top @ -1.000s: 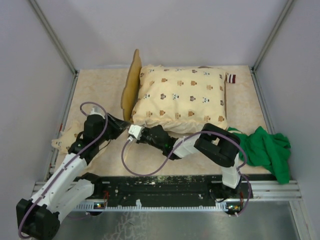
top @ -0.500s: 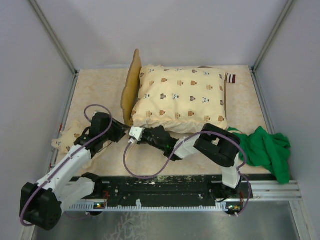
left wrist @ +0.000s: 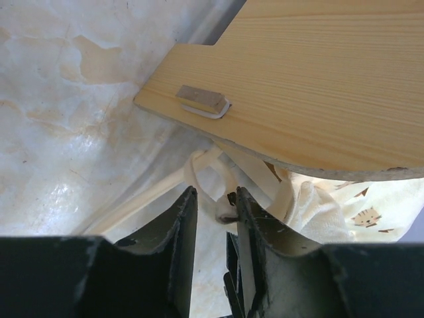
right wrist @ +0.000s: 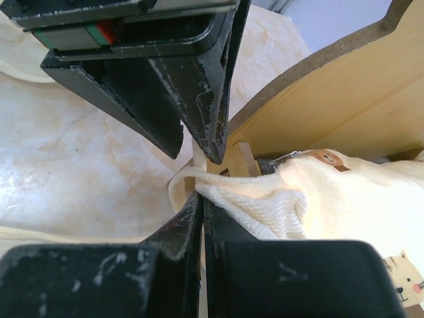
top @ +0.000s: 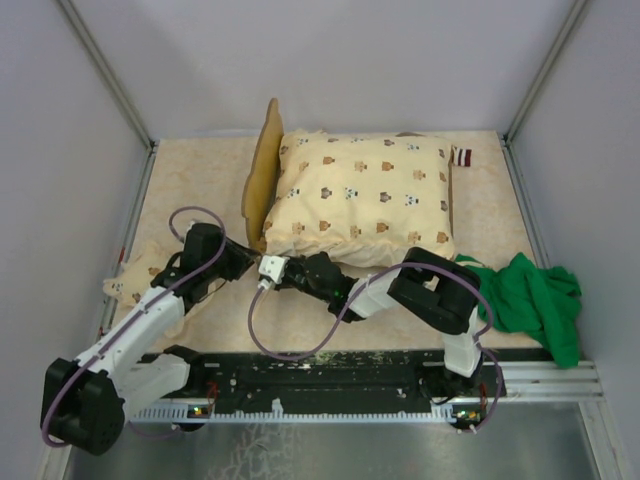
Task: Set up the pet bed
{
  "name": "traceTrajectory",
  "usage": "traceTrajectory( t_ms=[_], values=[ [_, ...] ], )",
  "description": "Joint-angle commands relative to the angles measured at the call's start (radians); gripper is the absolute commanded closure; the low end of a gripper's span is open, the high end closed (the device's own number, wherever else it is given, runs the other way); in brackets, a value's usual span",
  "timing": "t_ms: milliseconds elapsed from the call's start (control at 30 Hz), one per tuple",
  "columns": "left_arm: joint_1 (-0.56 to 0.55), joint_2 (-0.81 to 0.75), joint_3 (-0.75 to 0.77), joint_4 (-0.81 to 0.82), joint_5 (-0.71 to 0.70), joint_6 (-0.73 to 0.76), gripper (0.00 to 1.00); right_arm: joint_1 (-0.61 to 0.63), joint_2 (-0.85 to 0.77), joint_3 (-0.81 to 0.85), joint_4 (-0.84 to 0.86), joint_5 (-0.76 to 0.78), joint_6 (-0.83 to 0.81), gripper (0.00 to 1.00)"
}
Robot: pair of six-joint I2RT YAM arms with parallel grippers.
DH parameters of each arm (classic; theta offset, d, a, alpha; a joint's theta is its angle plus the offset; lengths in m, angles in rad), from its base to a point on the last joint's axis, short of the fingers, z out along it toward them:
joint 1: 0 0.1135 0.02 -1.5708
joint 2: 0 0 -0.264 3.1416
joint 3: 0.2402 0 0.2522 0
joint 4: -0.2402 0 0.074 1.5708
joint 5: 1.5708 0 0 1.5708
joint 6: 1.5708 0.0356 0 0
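Observation:
The pet bed stands at the back of the table, its wavy wooden headboard to the left. A cream animal-print quilt covers it. At the quilt's near-left corner both grippers meet. My right gripper is shut on the quilt's cream tie beside the corner of the bed frame. My left gripper is open, its fingers a narrow gap apart, with a loop of the same tie between the tips. From above, the left gripper and the right gripper almost touch.
A green cloth lies crumpled at the right edge of the table. A small cream printed pillow lies at the left, partly under my left arm. Grey walls close in the table on three sides.
My left arm has drawn its wrist in a little toward the quilt corner, and its jaws have narrowed around the tie. The right arm has stayed still.

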Motion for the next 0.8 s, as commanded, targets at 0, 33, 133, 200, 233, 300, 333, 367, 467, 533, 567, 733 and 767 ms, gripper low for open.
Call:
traceTrajectory(
  t_ms=[0, 33, 133, 200, 233, 300, 333, 367, 467, 533, 567, 733, 767],
  values=[
    [-0.002, 0.009, 0.033, 0.033, -0.016, 0.004, 0.69, -0.003, 0.008, -0.001, 0.068, -0.027, -0.008, 1.0],
    [-0.002, 0.006, 0.035, 0.035, -0.018, 0.006, 0.76, -0.003, 0.008, -0.003, 0.069, -0.027, -0.012, 1.0],
    [-0.002, -0.013, 0.033, 0.043, -0.022, 0.013, 1.0, -0.003, 0.003, -0.019, 0.069, -0.046, -0.027, 1.0],
    [-0.003, -0.028, 0.031, 0.046, -0.029, 0.015, 1.0, -0.003, -0.011, -0.051, 0.09, -0.085, -0.046, 0.85],
    [-0.003, -0.034, 0.031, 0.048, -0.031, 0.016, 1.0, -0.003, -0.021, -0.069, 0.089, -0.108, -0.067, 0.69],
    [-0.003, -0.044, 0.036, 0.047, -0.038, 0.02, 1.0, -0.003, -0.048, -0.086, 0.029, -0.158, -0.121, 0.58],
    [-0.003, -0.047, 0.04, 0.043, -0.039, 0.02, 1.0, -0.003, -0.066, -0.089, -0.031, -0.182, -0.15, 0.57],
    [-0.003, -0.05, 0.044, 0.042, -0.042, 0.02, 1.0, -0.003, -0.08, -0.091, -0.075, -0.214, -0.18, 0.56],
    [-0.003, -0.051, 0.049, 0.038, -0.04, 0.019, 1.0, 0.006, -0.1, -0.094, -0.203, -0.29, -0.351, 0.51],
    [-0.003, -0.051, 0.05, 0.038, -0.039, 0.019, 1.0, 0.017, -0.091, -0.056, -0.295, -0.268, -0.414, 0.5],
    [-0.003, -0.05, 0.052, 0.037, -0.038, 0.019, 1.0, 0.024, -0.084, -0.035, -0.346, -0.259, -0.451, 0.5],
    [-0.003, -0.045, 0.066, 0.032, -0.037, 0.026, 1.0, 0.063, -0.031, 0.033, -0.45, -0.18, -0.59, 0.49],
    [-0.003, -0.044, 0.07, 0.031, -0.034, 0.028, 1.0, 0.066, -0.019, 0.048, -0.465, -0.173, -0.601, 0.49]
  ],
)
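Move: Between the left fingertips, practically at the left hand's point, is the cream ribbon that the shut right fingers hold. The headboard's near end stands about 4 cm ahead of the left hand at its height, the cushion's near corner about 5 cm ahead and 6 cm right. From the right hand, the ribbon's loose tail lies on the table some 8 cm back, 1 cm left and 10 cm lower; the headboard's near end is about 4 cm ahead and 1 cm left. Pinching the ribbon beside the headboard's near end, the left hand shuts its half-open fingers on it, then lifts it about 2.5 cm. The right fingers, still clamped at first, then open about halfway and let go of the ribbon; that hand backs off and sinks, some 5 cm back and 7 cm down towards the loose tail, its fingers tipping down and swinging counter-clockwise. ##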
